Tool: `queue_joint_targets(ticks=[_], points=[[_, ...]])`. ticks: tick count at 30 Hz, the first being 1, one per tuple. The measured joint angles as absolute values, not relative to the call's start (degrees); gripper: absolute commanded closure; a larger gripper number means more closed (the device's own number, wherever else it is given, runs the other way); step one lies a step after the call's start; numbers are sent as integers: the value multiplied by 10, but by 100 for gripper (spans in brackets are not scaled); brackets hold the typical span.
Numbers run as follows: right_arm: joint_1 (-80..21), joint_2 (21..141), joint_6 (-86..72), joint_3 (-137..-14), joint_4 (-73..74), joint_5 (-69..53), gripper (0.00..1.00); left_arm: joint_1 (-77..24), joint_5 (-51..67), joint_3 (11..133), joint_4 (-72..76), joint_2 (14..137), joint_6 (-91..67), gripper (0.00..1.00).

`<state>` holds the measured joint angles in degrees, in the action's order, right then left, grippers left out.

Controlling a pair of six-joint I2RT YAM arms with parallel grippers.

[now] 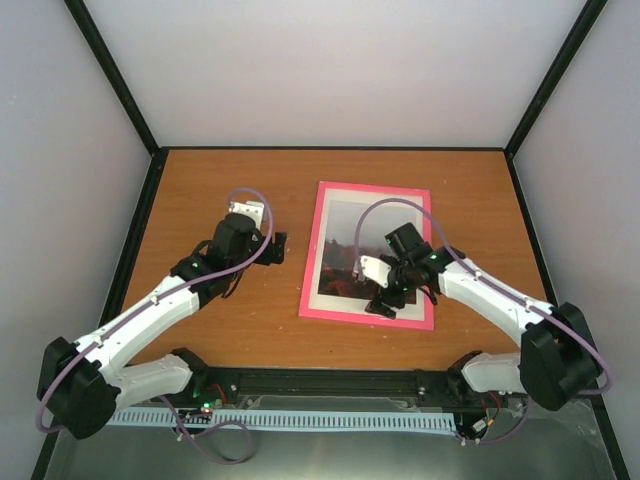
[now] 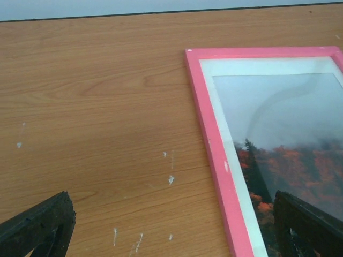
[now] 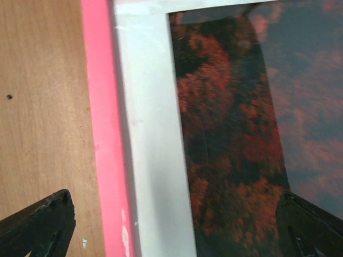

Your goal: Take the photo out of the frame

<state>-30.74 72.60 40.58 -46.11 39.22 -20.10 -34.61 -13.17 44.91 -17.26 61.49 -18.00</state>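
Observation:
The frame (image 1: 372, 188), thin and bright pink, lies flat and face up on the wooden table, right of centre. Inside it the photo (image 1: 345, 240) shows pale sky above red-orange trees, bordered by a white mat (image 1: 322, 285). My left gripper (image 1: 278, 250) hovers open just left of the frame, empty. In the left wrist view its fingers (image 2: 37, 227) straddle the frame's left border (image 2: 214, 150) and the photo (image 2: 289, 123). My right gripper (image 1: 385, 295) is open low over the frame's lower part. The right wrist view shows the pink border (image 3: 104, 134), mat (image 3: 150, 134) and photo (image 3: 236, 134) between its fingers (image 3: 311, 227).
The brown wooden table (image 1: 220, 180) is boxed in by pale walls with black corner posts (image 1: 120, 80). A black rail with both arm bases (image 1: 330, 385) runs along the near edge. Small white scuffs (image 2: 170, 180) mark the wood left of the frame.

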Motion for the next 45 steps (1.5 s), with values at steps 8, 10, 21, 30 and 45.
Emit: queue_joint_targets(ticks=[8, 10, 21, 30, 45], points=[[-375, 823, 446, -462, 396, -158, 32, -345, -82, 406, -159, 568, -135, 1], [-376, 838, 447, -462, 397, -146, 32, -345, -61, 392, -150, 545, -124, 1], [-392, 865, 449, -463, 398, -143, 50, -345, -13, 359, -115, 479, -72, 23], [-411, 865, 439, -463, 405, -128, 60, -345, 44, 359, -112, 498, -45, 32], [-441, 856, 411, -445, 399, -89, 91, -345, 88, 359, -88, 486, -28, 36]])
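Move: My right hand hovers over the near end of the picture frame, open. The near pink bar, where my fingers will close, lies about 4 cm back and 8 below. The photo's middle is some 13 cm ahead, 3 left and 9 below. Along that bar, the near-right corner is roughly 12 cm right and 6 back, the near-left corner 18 left and 3 back. From my left hand, the gripping spot is about 17 cm back, 21 right and 18 below. I lower my right hand about 7.5 cm onto the frame's near pink bar while easing it back some 4 cm and tilting it. I narrow the wide-open fingers until they hug the bar, one on its outer side, one on the mat side. My empty left hand draws back and to the right, rises a little, turns about 25 degrees clockwise and partly closes. ##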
